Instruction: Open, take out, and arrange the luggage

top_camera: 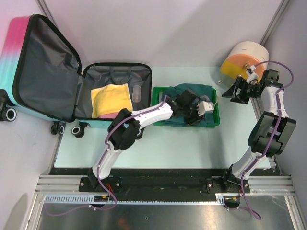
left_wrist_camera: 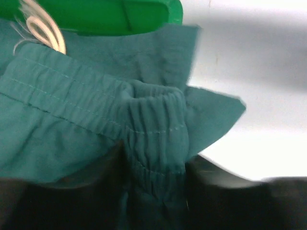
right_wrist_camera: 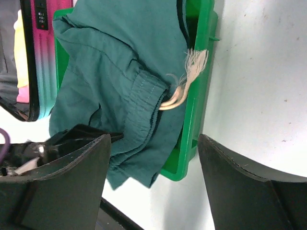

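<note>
The luggage [top_camera: 43, 67] lies open at the left, its lid propped up and its dark lining showing. A yellow cloth [top_camera: 111, 98] rests in its base. A teal garment [top_camera: 184, 117] fills the green tray [top_camera: 217, 115]. My left gripper [top_camera: 194, 112] is over that tray. In the left wrist view it [left_wrist_camera: 156, 167] is opening around the bunched elastic waistband of the garment [left_wrist_camera: 72, 110], part of which hangs over the tray's edge [left_wrist_camera: 120, 14]. My right gripper [top_camera: 240, 91] stands open and empty at the right, facing the tray [right_wrist_camera: 196, 96] and garment [right_wrist_camera: 110, 62].
A white-and-orange cylinder [top_camera: 242, 62] lies at the back right, just behind the right gripper. A pale drawstring [right_wrist_camera: 184, 91] dangles from the garment over the tray rim. The suitcase's wheels [top_camera: 79, 130] stick out near the left arm. Metal frame posts stand at both back corners.
</note>
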You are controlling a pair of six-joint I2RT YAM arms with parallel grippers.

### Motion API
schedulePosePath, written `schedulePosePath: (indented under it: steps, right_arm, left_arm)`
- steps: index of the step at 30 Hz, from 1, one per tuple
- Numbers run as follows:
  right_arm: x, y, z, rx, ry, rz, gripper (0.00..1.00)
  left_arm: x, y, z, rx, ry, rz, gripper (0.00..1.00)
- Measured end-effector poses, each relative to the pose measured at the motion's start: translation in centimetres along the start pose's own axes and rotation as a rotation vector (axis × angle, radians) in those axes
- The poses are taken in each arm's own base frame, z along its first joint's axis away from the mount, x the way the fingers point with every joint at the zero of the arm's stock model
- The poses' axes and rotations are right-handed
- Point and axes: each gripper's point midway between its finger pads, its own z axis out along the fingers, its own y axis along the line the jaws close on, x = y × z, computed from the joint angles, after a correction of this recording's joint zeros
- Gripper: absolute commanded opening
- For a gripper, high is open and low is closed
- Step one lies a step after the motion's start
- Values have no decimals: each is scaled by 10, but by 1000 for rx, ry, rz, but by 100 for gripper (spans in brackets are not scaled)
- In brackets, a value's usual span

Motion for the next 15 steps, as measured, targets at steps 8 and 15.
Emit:
schedulePosePath:
  steps: [8,15]
  right_arm:
    - [6,12,7,-38,26,-19,78]
    - [18,53,34,-114,82,-118,78]
  left_arm:
    - [9,17,-1,-42,14,13,100]
    - [-39,41,-76,-93,-96,-35,100]
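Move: The left hand still pinches the near edge of the teal garment, whose middle lies about 8 cm ahead, 4 cm to its left and 3 cm lower. The green box beneath is centred some 7 cm ahead, 4 cm left and 5 cm below; the pale drawstring is about 9 cm ahead and 10 cm right. From the right hand, the garment's middle is roughly 22 cm left, 4 cm back and 10 cm down, the drawstring 8 cm left and 3 cm back. Left fingers open, release the garment, then rise about 8 cm, drifting forward-left; right hand approaches 6 cm leftward. ##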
